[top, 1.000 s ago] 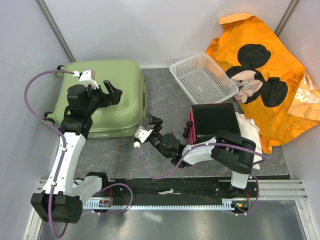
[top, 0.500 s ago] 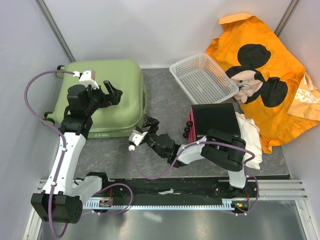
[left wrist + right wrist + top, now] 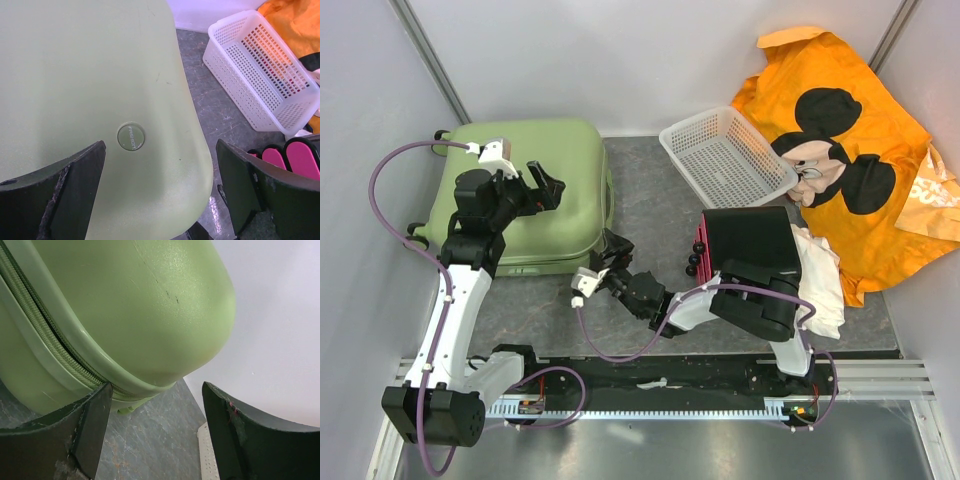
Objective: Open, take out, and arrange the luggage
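Note:
The luggage [image 3: 535,170], a pale green hard-shell suitcase, lies flat and closed at the back left. My left gripper [image 3: 548,186] hovers open above its lid. In the left wrist view the shell [image 3: 90,75] with its round badge [image 3: 130,137] fills the left and middle of the frame, and nothing sits in the left gripper [image 3: 160,192]. My right gripper [image 3: 605,255] is above the floor at the suitcase's near right corner, open and empty. The right wrist view shows that corner [image 3: 140,300] and the zipper seam [image 3: 45,352] just ahead of the right gripper [image 3: 155,435].
A white mesh basket [image 3: 725,155] stands at the back centre-right. A black box with pink drawers [image 3: 748,240] sits behind my right arm, with white cloth [image 3: 820,280] beside it. An orange Mickey Mouse cloth [image 3: 840,90] covers the back right. Walls close in on the left and back.
My right arm has moved left above the floor toward the suitcase's near right corner. The left arm and the suitcase have not moved.

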Robot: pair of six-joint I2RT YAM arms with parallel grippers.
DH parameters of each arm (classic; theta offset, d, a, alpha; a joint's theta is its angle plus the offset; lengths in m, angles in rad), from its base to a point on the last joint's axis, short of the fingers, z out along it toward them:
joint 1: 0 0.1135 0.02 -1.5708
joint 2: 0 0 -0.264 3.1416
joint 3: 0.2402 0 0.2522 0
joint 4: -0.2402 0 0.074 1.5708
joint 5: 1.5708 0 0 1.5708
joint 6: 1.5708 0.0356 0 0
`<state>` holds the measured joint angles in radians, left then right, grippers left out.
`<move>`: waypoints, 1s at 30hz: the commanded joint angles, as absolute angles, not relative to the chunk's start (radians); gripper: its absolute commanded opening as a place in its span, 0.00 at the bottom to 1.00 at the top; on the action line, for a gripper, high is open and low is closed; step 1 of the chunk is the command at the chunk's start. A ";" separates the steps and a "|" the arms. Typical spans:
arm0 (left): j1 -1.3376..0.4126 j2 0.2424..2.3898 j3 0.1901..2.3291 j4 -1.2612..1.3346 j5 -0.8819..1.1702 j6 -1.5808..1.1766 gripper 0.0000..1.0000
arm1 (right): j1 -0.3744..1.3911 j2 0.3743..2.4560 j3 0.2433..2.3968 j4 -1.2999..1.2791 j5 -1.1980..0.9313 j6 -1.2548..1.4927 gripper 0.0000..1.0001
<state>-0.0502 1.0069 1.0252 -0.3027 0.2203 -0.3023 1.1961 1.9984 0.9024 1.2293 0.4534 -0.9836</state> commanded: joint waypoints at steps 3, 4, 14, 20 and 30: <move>-0.051 0.980 1.037 -0.282 0.244 -0.311 0.98 | 1.196 2.042 0.989 1.381 0.482 -1.031 0.80; -0.052 0.976 1.037 -0.282 0.247 -0.310 0.98 | 1.200 2.036 1.005 1.382 0.489 -1.023 0.80; -0.057 0.913 1.164 -0.351 0.253 -0.330 0.99 | 1.218 1.976 1.074 1.385 0.569 -1.023 0.79; -0.055 0.812 1.218 -0.474 0.206 -0.350 0.99 | 1.219 1.959 1.172 1.316 0.615 -1.028 0.78; -0.055 0.675 1.160 -0.675 0.267 -0.413 0.99 | 1.186 1.982 1.388 1.210 0.670 -1.008 0.79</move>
<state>-0.0528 0.6994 1.1896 -0.5762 0.2230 -0.3588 1.2354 2.0300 1.2381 1.1038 0.6495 -1.0248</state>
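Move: The right hand, fingers open, is already at the near right corner of the green luggage's lid: the rim there is about 3 cm to its left, 1 cm ahead and roughly level with it. The luggage's middle lies some 18 cm left and 10 cm ahead; the black case is about 30 cm right, level with the hand, and the white basket 25 cm right and 19 cm ahead. From the left hand the same lid corner is roughly 11 cm right, 7 cm back and 12 cm lower. With its left finger kept hooked under the lid's near right rim and its grip still wide open, the right hand levers the lid upward, slowly at first and then faster, rising about 9 cm while easing some 3 cm left and, at the very end, slightly forward, the wrist rolling and turning clockwise roughly 10 degrees each. The left hand holds nothing and gets out from over the lid, lifting about 10 cm first and then drawing back about as far towards the luggage's near edge, fingers open and tipping up some 10 degrees. ##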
